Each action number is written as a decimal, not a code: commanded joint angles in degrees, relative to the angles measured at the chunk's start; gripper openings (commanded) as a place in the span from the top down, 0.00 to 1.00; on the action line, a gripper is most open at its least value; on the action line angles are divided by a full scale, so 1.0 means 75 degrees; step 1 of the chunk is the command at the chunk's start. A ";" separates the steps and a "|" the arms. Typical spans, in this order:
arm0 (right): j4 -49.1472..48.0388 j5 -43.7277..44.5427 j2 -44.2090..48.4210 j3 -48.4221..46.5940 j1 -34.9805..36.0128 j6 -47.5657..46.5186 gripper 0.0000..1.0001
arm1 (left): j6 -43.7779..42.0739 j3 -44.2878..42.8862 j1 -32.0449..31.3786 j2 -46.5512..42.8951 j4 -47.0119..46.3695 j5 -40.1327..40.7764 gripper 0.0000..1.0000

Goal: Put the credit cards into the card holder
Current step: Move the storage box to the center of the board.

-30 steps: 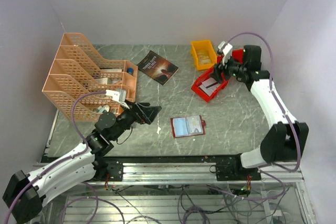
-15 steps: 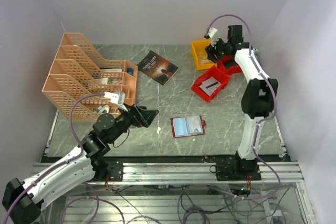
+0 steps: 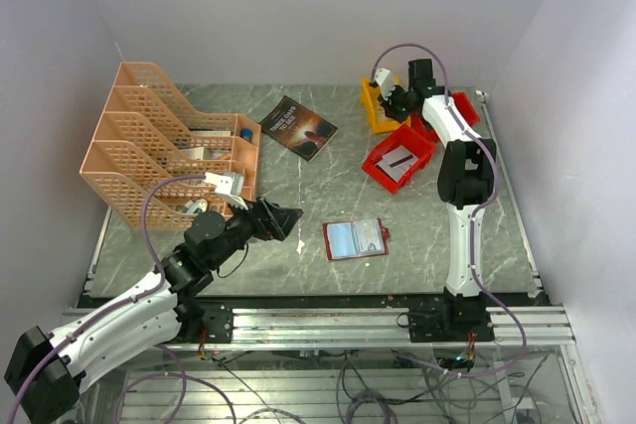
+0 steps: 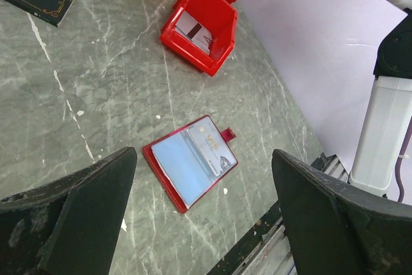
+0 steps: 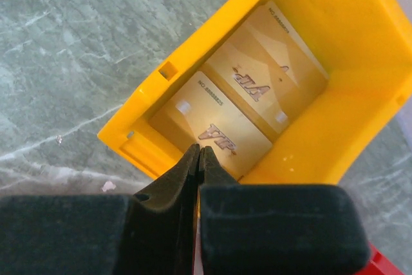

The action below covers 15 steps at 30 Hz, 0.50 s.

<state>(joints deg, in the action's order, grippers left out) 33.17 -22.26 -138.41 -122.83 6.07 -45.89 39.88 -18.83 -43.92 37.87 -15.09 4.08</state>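
The card holder [image 3: 355,238] [image 4: 190,162] lies open on the table, dark red with pale pockets, and one VIP card [image 4: 214,149] sits in its right pocket. Two gold credit cards [image 5: 215,130] [image 5: 267,69] lie flat in the yellow bin [image 5: 360,114] [image 3: 379,106]. Another card [image 3: 397,159] [image 4: 193,29] rests in the nearer red bin. My right gripper [image 5: 201,152] [image 3: 390,101] hangs shut just above the nearer gold card, with nothing between its fingers. My left gripper [image 4: 205,156] [image 3: 283,217] is wide open, hovering left of the card holder.
An orange mesh file rack [image 3: 169,141] fills the left side. A dark book [image 3: 298,127] lies at the back middle. Two red bins [image 3: 422,151] [image 3: 459,106] stand beside the yellow one. The metal rail [image 3: 328,320] runs along the near edge.
My right arm swung from over the red bin back and left to above the yellow bin, and its jaws closed. The left arm barely shifted.
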 commanded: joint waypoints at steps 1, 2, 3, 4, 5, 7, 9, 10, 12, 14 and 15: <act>0.0026 -0.0764 -0.0359 -0.0283 0.0029 0.0099 1.00 | -0.0057 -0.0144 0.0042 0.0005 -0.0294 0.0022 0.03; 0.0076 -0.0980 -0.0340 -0.0098 0.0049 -0.0038 1.00 | -0.0045 -0.0133 0.0035 -0.0021 -0.0271 0.0019 0.03; 0.0098 -0.1073 -0.0279 0.0111 0.0094 -0.0165 1.00 | -0.0044 -0.0118 0.0037 -0.0049 -0.0255 0.0025 0.03; 0.0099 -0.1073 -0.0222 0.0340 0.0179 -0.0308 1.00 | -0.0050 -0.0099 0.0034 -0.0081 -0.0238 0.0039 0.03; 0.0099 -0.0998 -0.0159 0.0519 0.0273 -0.0489 1.00 | -0.0044 -0.0083 0.0040 -0.0117 -0.0220 0.0058 0.03; 0.0270 -0.1043 -0.0073 0.0733 0.0446 -0.0816 1.00 | -0.0083 -0.0077 0.0034 -0.0166 -0.0170 0.0088 0.03; 0.0523 -0.1339 0.0013 0.0905 0.0580 -0.1051 1.00 | -0.0117 -0.0118 0.0041 -0.0195 -0.0060 0.0101 0.03; 0.0593 -0.1437 0.0074 0.0978 0.0652 -0.1142 1.00 | -0.0125 -0.0135 0.0043 -0.0212 0.0000 0.0101 0.03; 0.0775 -0.1695 0.0207 0.1211 0.0798 -0.1356 1.00 | -0.0120 -0.0119 0.0042 -0.0268 0.0043 0.0101 0.03; 0.0872 -0.1852 0.0329 0.1444 0.0948 -0.1393 1.00 | -0.0105 -0.0073 0.0042 -0.0332 0.0060 0.0121 0.03; 0.0894 -0.1885 0.0399 0.1577 0.1034 -0.1393 1.00 | -0.0107 -0.0052 0.0042 -0.0368 0.0066 0.0133 0.03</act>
<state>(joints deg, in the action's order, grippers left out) 34.24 -32.23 -138.15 -114.52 11.31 -53.91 39.86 -18.83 -43.92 36.45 -14.55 4.12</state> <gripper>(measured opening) 0.004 0.970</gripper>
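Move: The yellow storage box is right at the closed right fingers: its middle lies about 5 cm ahead of the right hand, 2 cm left and 4 cm below. The front red box with the cards stands some 12 cm back and 1 cm to the right; the rear red box is about 17 cm to the right and 2 cm ahead. From the left hand the yellow box lies roughly 40 cm ahead, 28 cm right and 17 cm below. The right hand, fingers still shut, sinks about 5 cm into the front-left part of the yellow storage box, swinging left and back at the same time until the fingertips bear on the inside of its left wall near the corner. It then keeps sweeping left and back at growing speed, some 7 cm left and 5 cm back in all, turning about 15 degrees counter-clockwise as it drags the box towards the middle of the board. ##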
